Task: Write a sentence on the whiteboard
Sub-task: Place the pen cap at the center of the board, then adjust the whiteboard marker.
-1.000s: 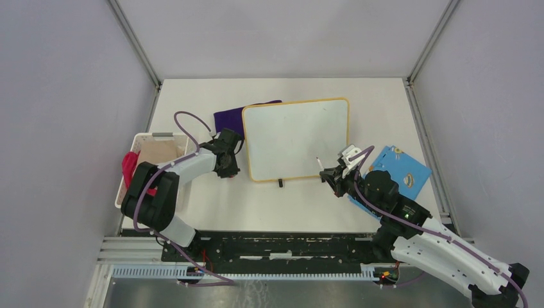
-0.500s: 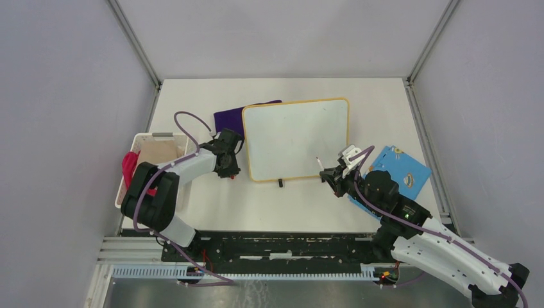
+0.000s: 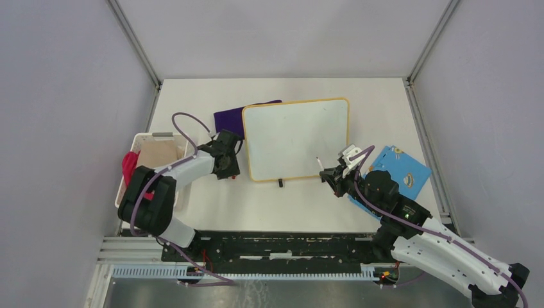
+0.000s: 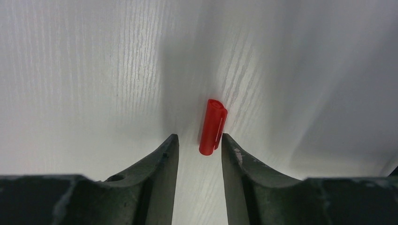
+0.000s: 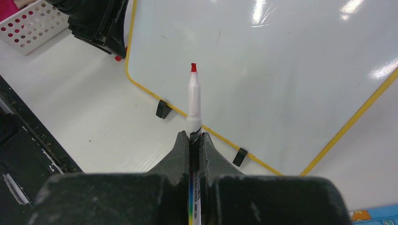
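Note:
The whiteboard lies flat mid-table, white with a yellow frame and black feet on its near edge. It also shows in the right wrist view. No red writing shows on it, so the sentence is not in view. My right gripper is shut on an uncapped white marker. Its red tip points over the board's near edge. My left gripper is open, low over the table just left of the board. A red marker cap lies loose at its fingertips, beside the right finger.
A white basket with red and tan cloths stands at the left. A purple cloth lies behind the board's left corner. A blue patterned cloth lies right of the board, by my right arm.
My left arm has shifted slightly, its gripper staying by the board's left edge. The right arm and marker have not moved.

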You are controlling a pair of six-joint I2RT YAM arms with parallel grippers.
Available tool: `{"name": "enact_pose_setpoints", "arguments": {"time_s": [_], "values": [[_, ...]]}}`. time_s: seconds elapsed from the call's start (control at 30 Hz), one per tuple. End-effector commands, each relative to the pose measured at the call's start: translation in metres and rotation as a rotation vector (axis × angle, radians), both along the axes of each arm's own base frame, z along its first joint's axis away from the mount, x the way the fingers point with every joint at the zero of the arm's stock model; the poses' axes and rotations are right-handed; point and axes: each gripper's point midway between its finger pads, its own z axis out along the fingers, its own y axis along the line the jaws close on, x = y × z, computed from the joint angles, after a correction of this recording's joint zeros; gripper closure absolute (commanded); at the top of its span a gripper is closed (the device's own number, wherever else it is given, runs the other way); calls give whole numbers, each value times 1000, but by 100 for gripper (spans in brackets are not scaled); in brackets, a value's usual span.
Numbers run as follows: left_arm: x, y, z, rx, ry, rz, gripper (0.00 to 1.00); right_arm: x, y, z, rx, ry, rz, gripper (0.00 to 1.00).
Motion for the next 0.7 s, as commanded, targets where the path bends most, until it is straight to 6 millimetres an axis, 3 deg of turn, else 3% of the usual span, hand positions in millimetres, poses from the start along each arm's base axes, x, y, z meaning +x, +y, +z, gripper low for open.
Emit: {"name": "enact_pose_setpoints", "arguments": {"time_s": [0.0,0.23,0.33,0.53,0.67], "values": [[9,5,37,-9,-108,20,53,1,3,21,58,-27,-1,100],[13,17,137,-46,-337,72,36,1,5,32,62,-27,9,100],[8,8,187,-140,-464,9,31,0,9,42,67,-41,32,100],[-25,-44,286,-421,-759,-365,28,-10,37,66,97,-63,189,100],[-57,-101,322,-681,-806,-672,26,-20,63,84,142,-63,319,100]]}}
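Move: The left hand has its fingers around the pen cap, which lies on the table about 1 cm ahead, 1 cm to the right and 2 cm below. From that hand the black clip is some 17 cm right and 3 back, and the purple cloth about 22 cm ahead and 3 left. The right hand holds the uncapped pen; the whiteboard's middle is roughly 24 cm ahead, 7 left and 20 below, the cap 9 ahead, 29 left and 20 below. Straight up and away from the pen cap the left hand rises, about 25 cm and quickly, opening its fingers wider, tilting them up some 40 degrees and ending with a drift to the right and back. The right hand, after a pause, keeps its grip on the pen and goes about 3 cm left and as much up, turning slightly counter-clockwise so that the pen tip swings left above the board. ##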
